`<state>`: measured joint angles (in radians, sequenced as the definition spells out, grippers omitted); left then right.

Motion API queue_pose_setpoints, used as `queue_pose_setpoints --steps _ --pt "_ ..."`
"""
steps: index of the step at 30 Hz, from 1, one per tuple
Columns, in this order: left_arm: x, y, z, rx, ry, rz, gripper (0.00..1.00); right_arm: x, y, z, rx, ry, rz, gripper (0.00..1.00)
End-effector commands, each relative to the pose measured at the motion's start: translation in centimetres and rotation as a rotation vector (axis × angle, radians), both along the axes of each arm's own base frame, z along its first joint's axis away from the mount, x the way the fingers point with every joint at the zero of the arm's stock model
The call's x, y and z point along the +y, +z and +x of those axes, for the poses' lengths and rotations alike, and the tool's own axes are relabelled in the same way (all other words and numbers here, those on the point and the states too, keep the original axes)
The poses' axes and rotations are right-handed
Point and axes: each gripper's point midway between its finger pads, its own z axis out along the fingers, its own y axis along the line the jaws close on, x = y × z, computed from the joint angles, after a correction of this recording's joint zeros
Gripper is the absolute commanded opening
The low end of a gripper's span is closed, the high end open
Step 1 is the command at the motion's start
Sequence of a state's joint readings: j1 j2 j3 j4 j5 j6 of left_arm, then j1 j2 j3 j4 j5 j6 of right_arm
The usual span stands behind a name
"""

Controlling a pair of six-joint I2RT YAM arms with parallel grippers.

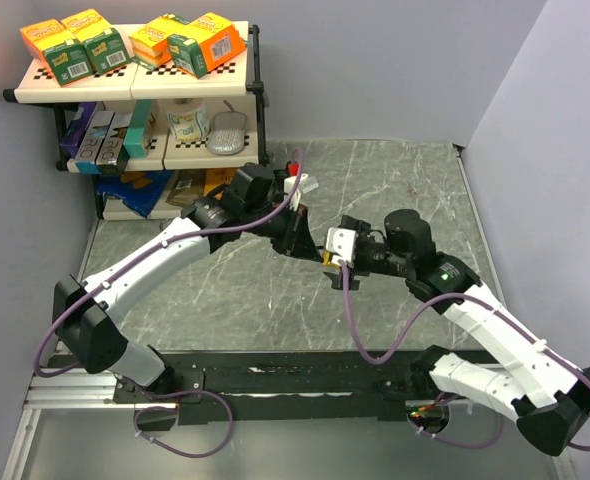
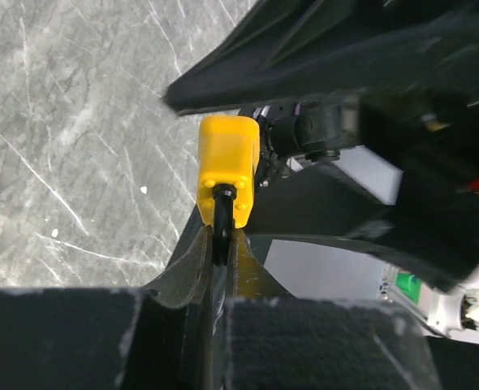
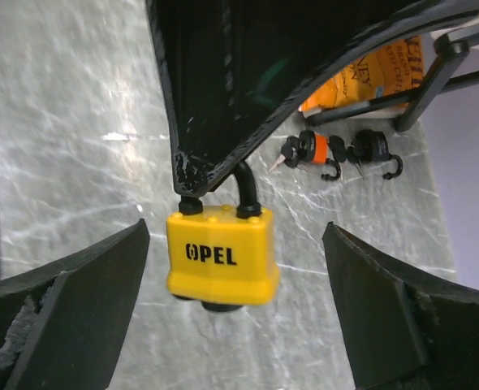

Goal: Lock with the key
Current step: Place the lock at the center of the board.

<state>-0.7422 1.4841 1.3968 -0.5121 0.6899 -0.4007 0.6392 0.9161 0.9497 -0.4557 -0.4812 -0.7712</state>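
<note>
A yellow padlock (image 3: 221, 256) marked OPEL hangs above the marble table by its black shackle (image 3: 248, 188). My left gripper (image 2: 221, 237) is shut on that shackle, and the lock body (image 2: 227, 166) shows just beyond its fingertips. My right gripper (image 3: 235, 236) is open, its two fingers standing wide on either side of the padlock without touching it. A dark stub (image 3: 220, 306) sticks out of the lock's underside; I cannot tell whether it is the key. In the top view both grippers meet at the table's middle around the padlock (image 1: 330, 259).
Two small black gadgets with hooks, one with an orange (image 3: 311, 150) band, lie on the table near the shelf's legs. A shelf (image 1: 135, 85) with cartons stands at the back left. Grey walls close the table at left and right.
</note>
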Motion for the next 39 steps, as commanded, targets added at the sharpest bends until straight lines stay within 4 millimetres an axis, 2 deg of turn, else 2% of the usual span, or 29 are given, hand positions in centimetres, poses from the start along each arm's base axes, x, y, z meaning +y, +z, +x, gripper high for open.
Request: queue_pose_setpoints --steps 1,6,11,13,14,19,22,23,25,26,27,28,29,30,31,33,34,37,39 --pt "-0.4 3.8 -0.1 -0.036 -0.023 -0.116 0.01 0.7 0.9 1.1 -0.148 0.028 -0.024 0.91" --pt "-0.3 3.4 0.0 -0.019 -0.014 -0.112 0.01 0.9 0.9 1.4 -0.186 0.023 -0.026 0.78" --pt "-0.3 2.8 0.3 0.0 -0.012 -0.1 0.01 1.1 1.2 1.1 -0.204 0.033 -0.021 0.76" --pt "-0.4 2.6 0.5 0.002 -0.014 -0.098 0.01 1.0 0.9 1.2 -0.198 0.033 -0.034 0.72" --pt "-0.4 2.6 0.5 0.006 -0.013 -0.097 0.01 1.1 0.9 1.1 -0.197 0.034 -0.037 0.65" --pt "-0.6 2.2 0.9 0.006 0.005 -0.087 0.01 0.8 1.1 1.3 -0.21 0.019 -0.039 0.52" --pt "-0.6 1.9 1.1 0.014 0.009 -0.081 0.01 0.7 1.4 1.3 -0.221 0.014 -0.037 0.39" --pt "-0.6 1.9 1.2 0.014 0.012 -0.081 0.01 0.6 1.5 1.4 -0.223 0.01 -0.034 0.28" --pt "-0.5 1.8 1.5 0.008 0.02 -0.078 0.17 0.6 1.9 1.4 -0.202 -0.008 -0.014 0.15" --pt "-0.3 1.9 1.5 -0.004 0.008 -0.084 0.39 0.6 1.8 1.5 -0.161 -0.036 0.0 0.06" --pt "0.2 2.3 1.9 -0.025 0.019 -0.09 0.51 0.0 1.7 2.2 -0.127 -0.081 0.007 0.02" --pt "0.6 2.6 2.3 -0.055 0.023 -0.101 0.71 -0.3 2.1 2.3 -0.078 -0.096 0.025 0.0" --pt "1.1 2.5 2.8 -0.063 0.037 -0.109 0.79 -0.4 1.4 2.6 0.02 -0.121 0.044 0.0" --pt "2.4 3.5 3.9 -0.092 0.075 -0.137 0.91 -1.0 2.1 3.3 0.058 -0.151 0.071 0.0" --pt "2.9 4.2 4.6 -0.133 0.086 -0.165 0.96 -2.8 1.5 4.6 0.123 -0.222 0.075 0.0" --pt "4.8 4.8 6.0 -0.199 0.136 -0.168 0.96 -3.9 0.3 6.3 0.247 -0.296 0.097 0.0" --pt "5.4 5.2 6.5 -0.257 0.14 -0.162 0.96 -5.6 0.3 7.9 0.269 -0.371 0.11 0.0" --pt "7.4 6.2 7.7 -0.338 0.195 -0.145 0.96 -7.8 -2.3 11.2 0.391 -0.526 0.122 0.0" --pt "8.8 7.2 8.3 -0.389 0.24 -0.159 0.96 -10.4 -3.5 13.5 0.437 -0.67 0.137 0.0"
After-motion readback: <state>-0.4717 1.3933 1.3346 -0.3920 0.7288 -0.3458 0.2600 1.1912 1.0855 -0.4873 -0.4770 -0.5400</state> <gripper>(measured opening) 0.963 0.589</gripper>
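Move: The left fingers still hold the yellow lock by its shackle, its body about 4 cm to their right and 2 cm below. The same body sits almost between the open right fingers, roughly 1 cm ahead, 1 cm left and 1 cm below their midpoint. From the right hand, the orange-banded lock lies on the board some 21 cm ahead, 12 cm left and 24 cm below; the black lock is about 9 cm beyond it. Right fingers pinch the yellow body, left ones let go, and both hands swing forward-outward some 10 to 13 cm. ##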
